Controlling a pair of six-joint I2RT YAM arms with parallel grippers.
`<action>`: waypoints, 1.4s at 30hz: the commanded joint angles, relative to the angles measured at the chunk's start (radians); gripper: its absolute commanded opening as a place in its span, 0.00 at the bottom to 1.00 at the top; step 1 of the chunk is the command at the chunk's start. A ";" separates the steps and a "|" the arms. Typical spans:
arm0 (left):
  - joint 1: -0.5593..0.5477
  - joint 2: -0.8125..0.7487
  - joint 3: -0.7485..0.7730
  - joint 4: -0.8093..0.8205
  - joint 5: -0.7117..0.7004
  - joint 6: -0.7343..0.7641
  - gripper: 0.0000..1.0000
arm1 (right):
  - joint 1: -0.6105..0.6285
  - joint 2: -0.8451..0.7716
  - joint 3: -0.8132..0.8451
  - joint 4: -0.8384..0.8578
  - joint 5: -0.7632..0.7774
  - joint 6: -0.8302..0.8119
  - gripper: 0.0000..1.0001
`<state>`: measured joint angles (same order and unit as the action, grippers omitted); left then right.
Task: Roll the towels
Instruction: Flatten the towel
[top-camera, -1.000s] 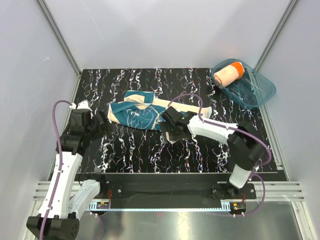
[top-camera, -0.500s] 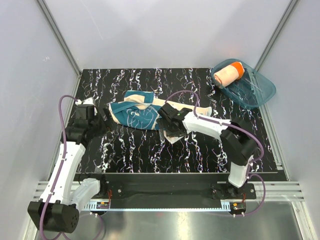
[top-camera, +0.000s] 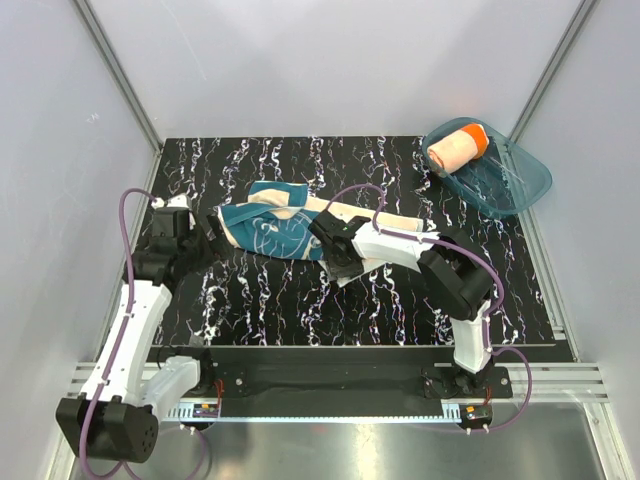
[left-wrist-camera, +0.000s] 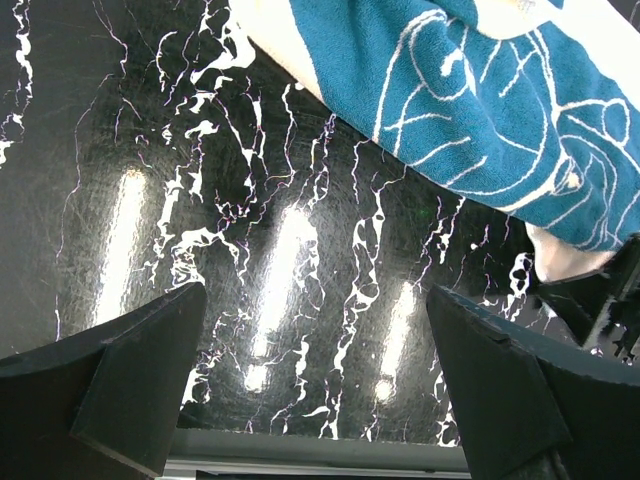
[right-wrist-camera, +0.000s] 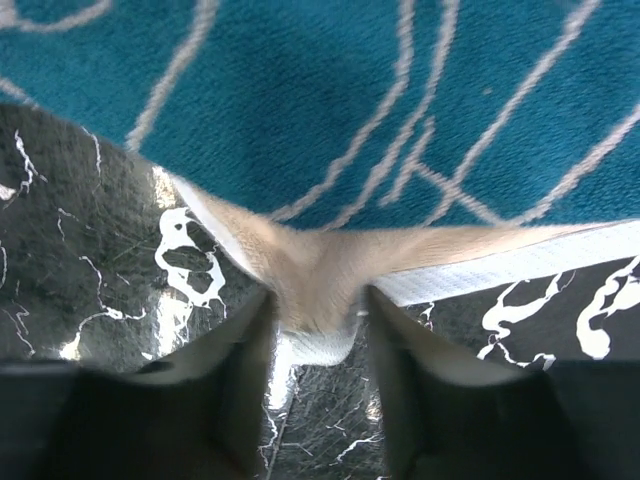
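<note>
The teal-blue towel (top-camera: 270, 235) lies crumpled in the middle of the black marbled table, cream patches showing; in the right wrist view the teal-blue towel (right-wrist-camera: 330, 100) fills the top. My right gripper (top-camera: 335, 262) sits at its near right corner, and its jaws (right-wrist-camera: 318, 300) pinch the cream corner bunched between them. My left gripper (top-camera: 205, 245) hovers open just left of the towel, nothing between its fingers (left-wrist-camera: 150, 350); the towel (left-wrist-camera: 480, 110) lies ahead of it. The orange towel (top-camera: 455, 147) sits rolled in the tub.
A translucent teal plastic tub (top-camera: 510, 185) stands at the table's back right corner. White walls close in the table on three sides. The right gripper's dark body (left-wrist-camera: 600, 300) shows at the right edge of the left wrist view.
The right gripper came down onto the towel's near corner and closed its fingers on the cream edge. The left arm shifted slightly toward the towel and is still moving.
</note>
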<state>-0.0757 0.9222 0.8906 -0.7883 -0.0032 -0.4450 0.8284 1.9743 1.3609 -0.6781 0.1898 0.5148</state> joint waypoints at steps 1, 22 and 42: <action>0.008 0.038 0.024 0.070 0.014 0.002 0.99 | 0.011 0.024 -0.025 -0.005 0.013 0.002 0.43; 0.065 0.875 0.372 0.385 0.075 -0.173 0.88 | 0.011 -0.141 -0.195 0.025 0.028 -0.002 0.00; 0.074 1.046 0.527 0.465 0.031 -0.225 0.53 | 0.011 -0.173 -0.264 0.041 0.016 -0.018 0.00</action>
<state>-0.0101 1.9350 1.3506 -0.3717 0.0483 -0.6659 0.8303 1.8091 1.1316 -0.6086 0.2161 0.5041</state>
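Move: The towel's loose left end, a teal flap, lies about 21 cm ahead of the left hand, 1 cm to its right and 13 cm below. The folded teal-and-cream bulge stands some 25 cm ahead and 11 cm right of that hand; the printed middle, roughly 14 cm ahead and 12 cm right. The right hand already has the towel's near cream corner between its half-open fingers, about 1 cm below; the right end lies around 14 cm ahead and 17 cm right of that hand. The towel's near cream corner is pinched as the right fingers shut fully on it, then drawn low over the table about 4.5 cm to the right and back. Meanwhile the left hand swoops forward some 22 cm and down to the left-end flap, dipping about 13 cm before rising 2 cm while still going forward, its fingers closing partway with the flap between them. ##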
